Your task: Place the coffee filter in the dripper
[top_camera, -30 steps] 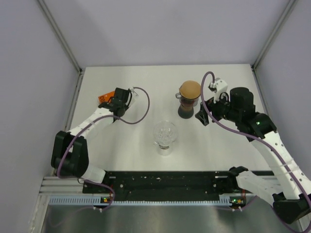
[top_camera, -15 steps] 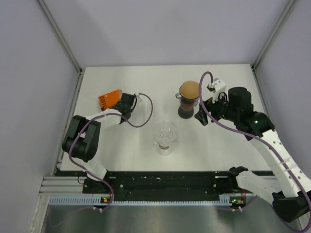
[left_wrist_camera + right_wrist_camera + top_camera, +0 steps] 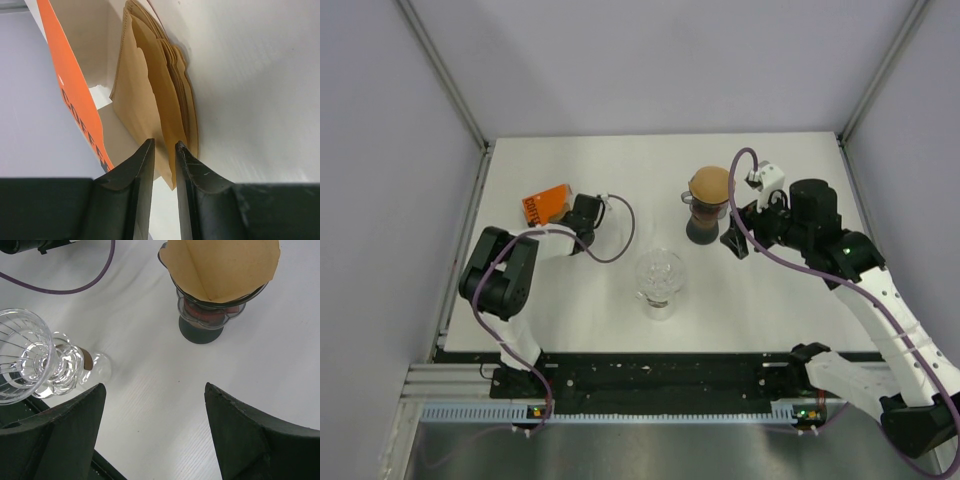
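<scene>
A stack of brown paper coffee filters (image 3: 145,90) sticks out of an orange box (image 3: 546,203) lying at the table's back left. My left gripper (image 3: 582,212) is at the box mouth. In the left wrist view its jaws (image 3: 165,146) stand a narrow gap apart, open, with one filter's corner between them. The clear glass dripper (image 3: 660,275) stands mid-table and holds no filter. My right gripper (image 3: 155,387) hovers wide open over bare table, right of the glass dripper (image 3: 25,360).
A dark dripper on a dark base (image 3: 708,215) stands at the back centre with a brown filter (image 3: 220,270) seated in it, just left of my right gripper (image 3: 738,240). The orange box's flap (image 3: 75,100) lies left of the filters.
The left arm folded in and its gripper shifted slightly right at the box mouth, jaws narrowing around a filter's corner. The right arm has not moved.
</scene>
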Available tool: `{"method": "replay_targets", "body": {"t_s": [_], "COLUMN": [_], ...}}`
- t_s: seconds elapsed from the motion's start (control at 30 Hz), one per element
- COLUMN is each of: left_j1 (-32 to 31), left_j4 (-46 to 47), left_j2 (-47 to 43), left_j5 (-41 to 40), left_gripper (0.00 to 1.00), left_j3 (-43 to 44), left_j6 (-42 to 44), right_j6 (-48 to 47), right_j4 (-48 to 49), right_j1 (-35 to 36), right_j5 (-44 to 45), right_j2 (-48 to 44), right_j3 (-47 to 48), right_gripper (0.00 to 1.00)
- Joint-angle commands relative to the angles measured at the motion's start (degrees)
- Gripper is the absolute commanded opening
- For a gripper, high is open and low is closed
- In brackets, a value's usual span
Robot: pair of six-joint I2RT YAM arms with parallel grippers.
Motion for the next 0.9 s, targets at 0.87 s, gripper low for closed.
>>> {"method": "replay_targets", "body": {"t_s": [0.87], "left_j1": [3.3], "left_j4": [-31.4], "left_j2": [-20.0], "left_j5": [14.0], "left_gripper": [0.0], "left_j3": [19.2], "left_j6": [-18.8], "right_j6": [5.3], "right_j4": [3.5], "right_j1": [-0.4], "right_j5": [-2.7], "right_j2": [-0.3], "right_j3": [4.9], "right_gripper": [0.8]}}
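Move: The near end of the standing coffee filter stack is already at the left hand's half-open fingertips; the stack's middle lies some 4 cm ahead, straight on and about 1 cm lower. The coffee box around it sits roughly 6 cm ahead and 3 cm to the left. The clear dripper on its glass server stands about 20 cm back, 25 cm to the right and 5 cm higher. From the right hand the filters are some 17 cm ahead, 45 cm left and 22 cm below. The left hand eases forward and a little left, about 2 cm, sinking a touch as its half-open fingers shut fully and pinch the near edge of a coffee filter. Then it lifts the filter up out of the box, quickening to about 11 cm of rise while drifting slightly back and to the right; the fingers stay shut and the wrist rolls some 20 degrees, left side going down, with the fingertips tipping up a little. ##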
